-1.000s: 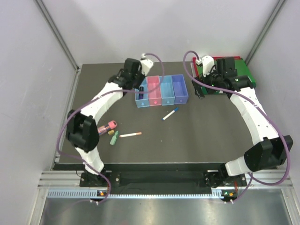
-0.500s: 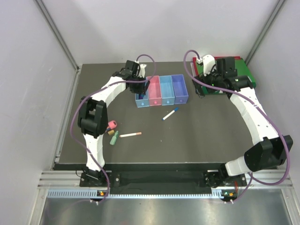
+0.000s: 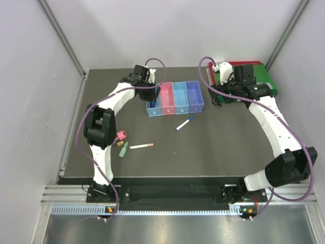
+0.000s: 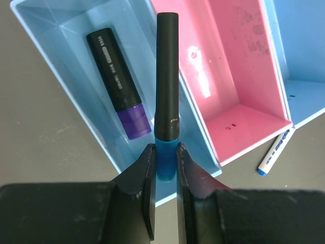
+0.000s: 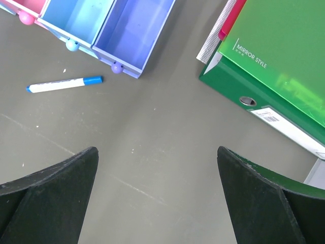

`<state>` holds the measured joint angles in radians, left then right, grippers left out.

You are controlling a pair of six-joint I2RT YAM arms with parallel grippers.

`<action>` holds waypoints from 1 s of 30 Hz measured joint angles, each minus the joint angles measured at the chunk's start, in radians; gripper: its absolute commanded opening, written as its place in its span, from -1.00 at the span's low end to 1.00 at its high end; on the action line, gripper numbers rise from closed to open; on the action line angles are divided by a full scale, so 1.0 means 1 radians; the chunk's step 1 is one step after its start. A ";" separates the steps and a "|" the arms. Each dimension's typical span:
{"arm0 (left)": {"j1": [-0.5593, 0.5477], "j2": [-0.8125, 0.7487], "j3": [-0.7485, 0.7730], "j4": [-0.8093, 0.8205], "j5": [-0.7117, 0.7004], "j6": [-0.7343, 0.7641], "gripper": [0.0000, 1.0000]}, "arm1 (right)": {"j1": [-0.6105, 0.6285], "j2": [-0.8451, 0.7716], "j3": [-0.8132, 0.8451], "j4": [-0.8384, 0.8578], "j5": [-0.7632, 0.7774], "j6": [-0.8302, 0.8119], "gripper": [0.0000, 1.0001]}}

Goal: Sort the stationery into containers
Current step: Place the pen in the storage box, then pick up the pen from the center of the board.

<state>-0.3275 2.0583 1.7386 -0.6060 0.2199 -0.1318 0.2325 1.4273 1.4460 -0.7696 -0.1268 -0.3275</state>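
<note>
The row of four containers (image 3: 175, 98) stands at the table's back middle. My left gripper (image 4: 164, 165) is shut on a dark blue marker (image 4: 167, 91) and holds it over the leftmost light blue box (image 4: 61, 40); in the top view the gripper (image 3: 151, 96) is at that box. A purple-black highlighter (image 4: 117, 81) lies inside this box. A white pen with a blue end (image 3: 185, 122) lies in front of the boxes, also in the right wrist view (image 5: 63, 84). A pink highlighter (image 3: 121, 135), a green highlighter (image 3: 123, 149) and a white pen with a pink end (image 3: 141, 146) lie at the front left. My right gripper (image 5: 157, 173) is open and empty.
A large green binder (image 3: 251, 76) lies at the back right, beside my right gripper (image 3: 219, 99); it also shows in the right wrist view (image 5: 274, 56). Grey walls enclose the table on three sides.
My left arm has lowered the dark blue marker to the leftmost box. The right arm has barely moved.
</note>
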 measured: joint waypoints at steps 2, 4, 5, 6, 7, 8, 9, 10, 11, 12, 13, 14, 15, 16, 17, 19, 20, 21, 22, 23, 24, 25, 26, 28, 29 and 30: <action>0.005 0.000 -0.003 0.000 0.000 0.000 -0.50 | 0.000 0.000 0.000 0.000 -0.002 0.000 0.99; 0.008 0.000 -0.007 0.001 0.000 0.003 -0.22 | 0.000 0.000 0.000 0.000 -0.004 0.000 0.99; 0.010 0.000 -0.008 0.000 0.000 0.003 -0.07 | 0.000 0.000 0.000 0.000 -0.005 0.000 0.99; 0.011 0.000 -0.009 0.000 0.001 0.006 -0.02 | 0.000 0.000 0.000 0.000 -0.006 0.000 0.99; 0.012 0.000 -0.009 -0.001 0.001 0.008 -0.03 | 0.000 0.000 0.000 0.000 -0.007 0.000 1.00; 0.012 0.000 -0.009 -0.001 0.002 0.007 -0.03 | 0.000 0.000 0.000 0.000 -0.007 0.000 0.99; 0.012 0.000 -0.009 -0.001 0.003 0.007 -0.02 | 0.000 0.000 0.000 0.000 -0.007 0.000 0.99; 0.012 0.000 -0.009 -0.001 0.004 0.007 -0.01 | 0.000 0.000 0.000 0.000 -0.008 0.000 0.99; 0.013 0.000 -0.009 -0.001 0.005 0.007 0.01 | 0.000 -0.001 0.000 0.000 -0.009 0.000 0.99; 0.013 0.000 -0.009 -0.001 0.007 0.007 0.02 | 0.000 -0.001 0.000 0.000 -0.010 0.000 0.99; 0.013 0.000 -0.009 -0.001 0.009 0.007 0.02 | 0.000 -0.001 0.000 0.000 -0.010 0.000 1.00; 0.013 -0.001 -0.009 -0.001 0.011 0.007 0.01 | 0.000 -0.001 0.000 0.000 -0.011 0.000 0.99; 0.013 -0.001 -0.008 -0.002 0.014 0.007 0.01 | 0.000 -0.001 0.000 0.000 -0.011 0.000 0.99; 0.013 -0.001 -0.006 -0.004 0.020 0.007 -0.01 | 0.000 -0.001 0.000 -0.001 -0.014 -0.001 0.99; 0.013 -0.002 -0.001 -0.006 0.027 0.008 -0.03 | 0.000 -0.002 0.000 -0.002 -0.016 -0.003 0.99; 0.013 -0.007 0.013 -0.016 0.051 0.020 -0.03 | 0.000 -0.003 0.000 -0.003 -0.022 -0.016 0.99; 0.013 -0.015 0.019 -0.021 0.066 0.033 -0.03 | 0.002 -0.005 -0.002 -0.006 -0.025 -0.029 0.99; 0.013 -0.029 0.024 -0.026 0.087 0.057 -0.03 | 0.003 -0.007 -0.006 -0.006 -0.028 -0.040 0.99; 0.013 -0.048 0.025 -0.032 0.108 0.082 -0.03 | 0.005 -0.010 -0.010 -0.012 -0.031 -0.057 0.99; 0.013 -0.068 0.025 -0.039 0.126 0.109 -0.03 | 0.009 -0.011 -0.019 -0.019 -0.032 -0.082 0.99; 0.013 -0.093 0.023 -0.047 0.138 0.148 -0.03 | 0.013 -0.013 -0.026 -0.024 -0.032 -0.100 1.00; 0.011 -0.134 0.004 -0.050 0.148 0.208 -0.03 | 0.020 -0.013 -0.033 -0.037 -0.032 -0.123 0.99; 0.009 -0.166 -0.013 -0.058 0.153 0.246 -0.03 | 0.024 -0.013 -0.038 -0.045 -0.032 -0.136 0.99; 0.002 -0.263 -0.095 -0.060 0.151 0.369 -0.03 | 0.030 -0.013 -0.040 -0.061 -0.032 -0.160 0.99; -0.005 -0.317 -0.153 -0.060 0.143 0.426 -0.02 | 0.032 -0.013 -0.040 -0.062 -0.032 -0.167 0.99; -0.010 -0.360 -0.201 -0.067 0.137 0.473 -0.02 | 0.032 -0.013 -0.040 -0.062 -0.032 -0.172 0.99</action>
<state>-0.3378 1.6985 1.5375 -0.6731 0.3573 0.3412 0.2649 1.4147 1.4059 -0.8314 -0.1593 -0.4995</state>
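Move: The left hand already holds the pen by its blue end in the near half of the storage box's leftmost blue compartment, whose middle lies about 2 cm ahead and 3 cm below. The purple-capped marker lies in there, some 4 cm ahead, 1 cm left and 3 cm down. The pink compartment is 6 cm right and 2 cm ahead; the white marker, 13 cm right and 7 cm back. From the right hand the blue compartment lies roughly 26 cm left, 12 cm ahead and 15 cm down. The left fingers let go of the pen's blue end, opening from nearly shut to about half while the hand all but stays over the leftmost compartment. The hand then lifts about 8 cm and pulls back some 7 cm towards the base, quickening as it turns some 30 degrees, mostly clockwise, fingers tipping up. Late on, the empty, open right hand eases back and down about 3 cm. ##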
